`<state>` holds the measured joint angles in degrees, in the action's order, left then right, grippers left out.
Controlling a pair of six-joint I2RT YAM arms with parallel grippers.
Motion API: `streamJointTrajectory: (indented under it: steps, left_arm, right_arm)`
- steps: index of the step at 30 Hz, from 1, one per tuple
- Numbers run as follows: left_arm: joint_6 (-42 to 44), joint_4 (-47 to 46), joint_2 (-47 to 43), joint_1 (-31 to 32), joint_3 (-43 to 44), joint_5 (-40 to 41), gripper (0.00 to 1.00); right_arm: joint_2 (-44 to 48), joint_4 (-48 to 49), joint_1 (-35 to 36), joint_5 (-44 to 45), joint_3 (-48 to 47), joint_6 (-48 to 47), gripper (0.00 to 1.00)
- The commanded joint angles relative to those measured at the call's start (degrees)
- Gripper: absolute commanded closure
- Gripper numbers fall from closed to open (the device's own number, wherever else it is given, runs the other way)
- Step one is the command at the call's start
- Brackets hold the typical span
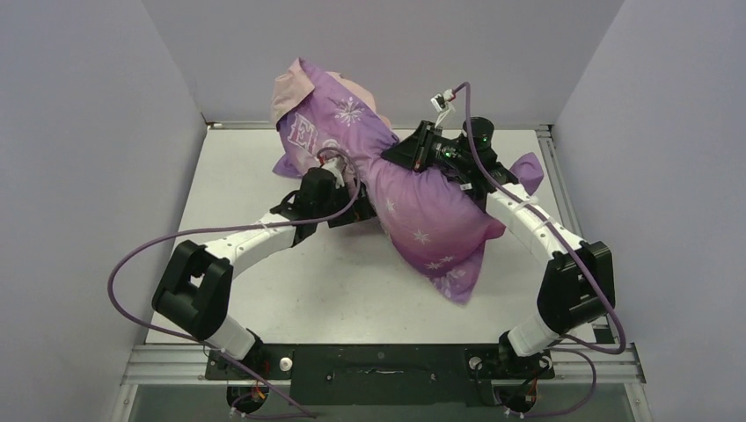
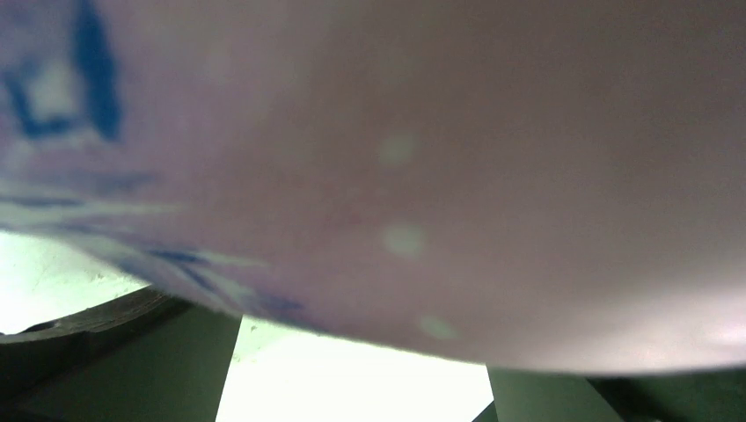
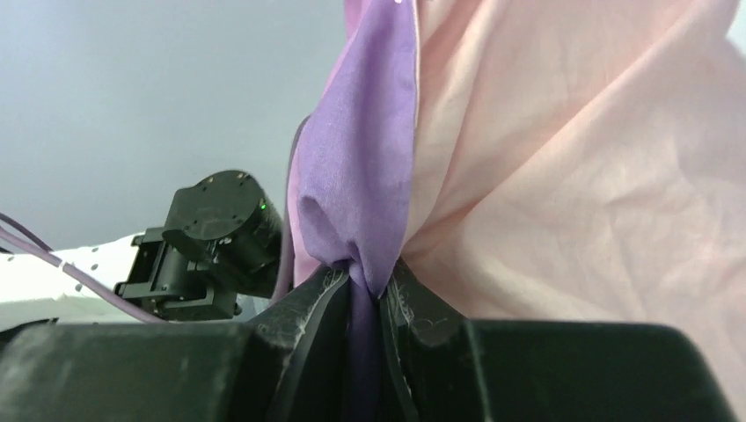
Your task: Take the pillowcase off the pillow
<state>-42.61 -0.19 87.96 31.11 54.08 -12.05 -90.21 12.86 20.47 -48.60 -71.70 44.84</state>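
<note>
The purple snowflake pillowcase (image 1: 422, 207), stuffed full, hangs above the table between both arms, its lower corner dangling at the front. Its pale pink inside (image 1: 286, 88) shows at the raised far end. The white pillow is hidden inside it. My right gripper (image 1: 420, 148) is shut on a pinch of purple cloth (image 3: 352, 176) at the pillowcase's narrowed middle, with pink lining (image 3: 572, 176) beside it; the fingertips (image 3: 368, 281) clamp the fold. My left gripper (image 1: 332, 171) sits under the pillowcase's left side. In its view blurred purple cloth (image 2: 440, 132) covers the tips, and its fingers (image 2: 132, 369) stand wide apart over bare table.
The white table (image 1: 290, 290) lies below, walled by grey panels on the left, back and right. A loose purple corner (image 1: 528, 167) sticks out behind the right arm. Purple cables (image 1: 141, 255) loop off both arms. The left arm's wrist (image 3: 211, 237) shows in the right wrist view.
</note>
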Motion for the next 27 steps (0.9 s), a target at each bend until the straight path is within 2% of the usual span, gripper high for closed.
streamJointTrajectory:
  steps: [1, 6, 11, 14, 17, 19, 24, 27]
  left_arm:
    - [-0.84, -12.79, 1.54, 0.20, 9.55, 0.20, 0.04]
    - [-0.52, -14.11, 4.40, 0.01, 8.81, 0.74, 0.04]
    - [-4.60, -22.36, 0.87, -0.54, -4.59, 2.48, 0.04]
    - [-5.28, -22.12, -3.88, -1.61, -10.24, 3.62, 0.04]
    - [-5.49, -19.05, -10.21, -3.39, -15.31, 4.15, 0.04]
    - [-5.01, -14.91, -15.46, -4.50, -17.03, 5.19, 0.04]
    - [0.28, 2.70, -29.66, -6.49, -16.27, 10.43, 0.04]
    - [3.95, 15.06, -37.31, -7.60, -13.50, 14.44, 0.04]
  right_arm:
    - [2.41, -6.04, 5.84, -4.48, -1.25, -4.56, 0.95]
    - [0.60, -9.83, 9.80, 0.85, 2.30, -9.16, 0.95]
    - [-2.69, -15.28, 12.86, 6.02, 4.88, -14.18, 0.95]
    - [-3.48, -15.85, 14.11, 6.69, 4.64, -14.25, 0.91]
    - [-4.01, -19.08, 15.63, 7.68, 0.62, -15.85, 0.82]
    - [-4.57, -22.07, 16.58, 8.29, -2.63, -17.21, 0.73]
    - [-4.51, -30.14, 18.17, 10.06, -9.57, -20.09, 0.43]
    - [-3.11, -33.22, 18.45, 11.75, -12.40, -21.26, 0.30]
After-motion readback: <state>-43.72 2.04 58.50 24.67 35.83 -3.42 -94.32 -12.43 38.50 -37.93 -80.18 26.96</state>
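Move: Pinched in the right fingers (at the hand itself) is a fold of the pillowcase, to be carried towards the open left hand; from the left hand this fold is about 3 cm ahead, 4 cm right and 17 cm above. The pillow's ELSA end lies about 17 cm left of the right hand, 10 cm farther out and 9 cm lower; the hanging snowflake corner is some 15 cm to its right, 21 cm nearer the base and 22 cm lower. Swinging left, back and down by about 13 cm in all, the right hand carries the pinched fold over, tipping its fingertips down some 20 degrees; its fingers then open late, with cloth still between them. The wide-open left hand first edges forward under the pillow, then dips back and left and rises again, ending about 10 cm farther left, turned some 15 degrees counter-clockwise. ##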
